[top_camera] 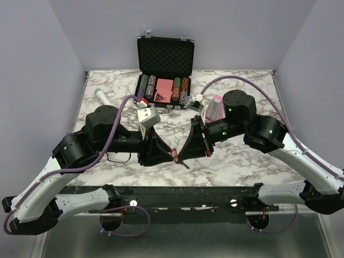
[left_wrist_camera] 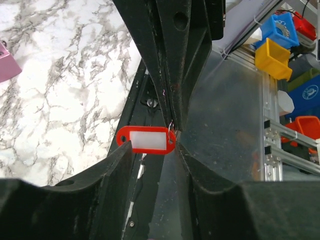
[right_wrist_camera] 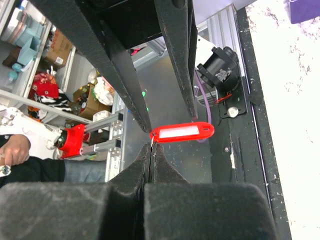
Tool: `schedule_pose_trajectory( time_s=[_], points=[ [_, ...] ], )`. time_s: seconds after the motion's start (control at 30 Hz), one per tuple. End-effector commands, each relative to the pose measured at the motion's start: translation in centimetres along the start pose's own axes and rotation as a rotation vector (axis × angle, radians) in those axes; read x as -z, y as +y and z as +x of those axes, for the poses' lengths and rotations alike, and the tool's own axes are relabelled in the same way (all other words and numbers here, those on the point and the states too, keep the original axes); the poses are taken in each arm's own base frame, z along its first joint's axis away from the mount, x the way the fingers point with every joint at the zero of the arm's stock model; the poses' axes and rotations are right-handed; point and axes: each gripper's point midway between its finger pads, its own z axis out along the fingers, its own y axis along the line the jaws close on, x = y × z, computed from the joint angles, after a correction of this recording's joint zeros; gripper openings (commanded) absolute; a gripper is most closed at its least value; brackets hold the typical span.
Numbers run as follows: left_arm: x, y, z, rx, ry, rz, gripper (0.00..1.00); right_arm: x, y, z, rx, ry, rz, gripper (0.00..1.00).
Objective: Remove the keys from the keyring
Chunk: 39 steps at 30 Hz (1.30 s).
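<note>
The keyring, a red oval tag with a white label (top_camera: 173,154), hangs above the table's near middle between both grippers. In the left wrist view the keyring (left_wrist_camera: 146,140) lies across the tips of my left gripper (left_wrist_camera: 154,147), whose jaws stand partly open. My right gripper (right_wrist_camera: 151,147) is shut on a thin silver metal sliver, the keys (right_wrist_camera: 151,143), at the keyring's (right_wrist_camera: 182,131) end. From above, a small dark piece of the keys (top_camera: 184,162) sticks out below my right gripper (top_camera: 180,153). My left gripper (top_camera: 170,152) faces it.
An open black case (top_camera: 164,54) of poker chips and pink cards stands at the back. A pink metronome (top_camera: 215,109) stands behind the right arm, a white block (top_camera: 148,115) behind the left arm. A black rail (top_camera: 172,191) runs along the table's near edge.
</note>
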Motion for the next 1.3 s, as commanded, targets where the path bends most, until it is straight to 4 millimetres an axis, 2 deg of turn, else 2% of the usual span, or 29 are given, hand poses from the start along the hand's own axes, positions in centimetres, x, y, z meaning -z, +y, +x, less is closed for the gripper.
schedule_pose_trajectory(
  time_s=[0.0,0.3,0.83,1.1,1.27],
  points=[
    [-0.1,-0.8,0.0,-0.005,0.021,0.085,0.45,0.2,1.2,0.5,0.021,0.040,-0.058,0.01],
    [-0.2,-1.2,-0.8,0.000,0.004,0.143,0.42,0.3,1.1,0.5,0.023,0.043,-0.051,0.01],
    [-1.0,-1.2,-1.2,0.020,0.028,0.189,0.29,0.1,1.1,0.5,0.026,0.048,-0.061,0.01],
    [-1.0,-1.9,-0.9,0.008,0.059,0.243,0.23,0.0,1.2,0.7,0.029,0.059,-0.076,0.01],
    [-0.9,-2.7,-0.6,0.011,0.089,0.301,0.16,0.2,1.6,0.4,0.048,0.046,-0.082,0.01]
  ],
)
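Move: My right fingertips already pinch the keyring. From my half-open left hand the ring sits about 2 cm to the right, roughly 1 cm back and 1 cm higher. The red tag sticks out forward from the ring, its middle some 2 cm to my left hand's right, 1 cm ahead and 1 cm above; a key hangs about 3 cm to the right, 2 cm back and 1 cm below that hand. I bring my left hand right and somewhat back, about 2 cm in all, onto the ring at my right fingertips, swinging it some 15 degrees clockwise while its fingers close from half open to nearly shut around the tag's ring end. My right hand keeps its pinch on the ring, easing barely a centimetre down and back. ##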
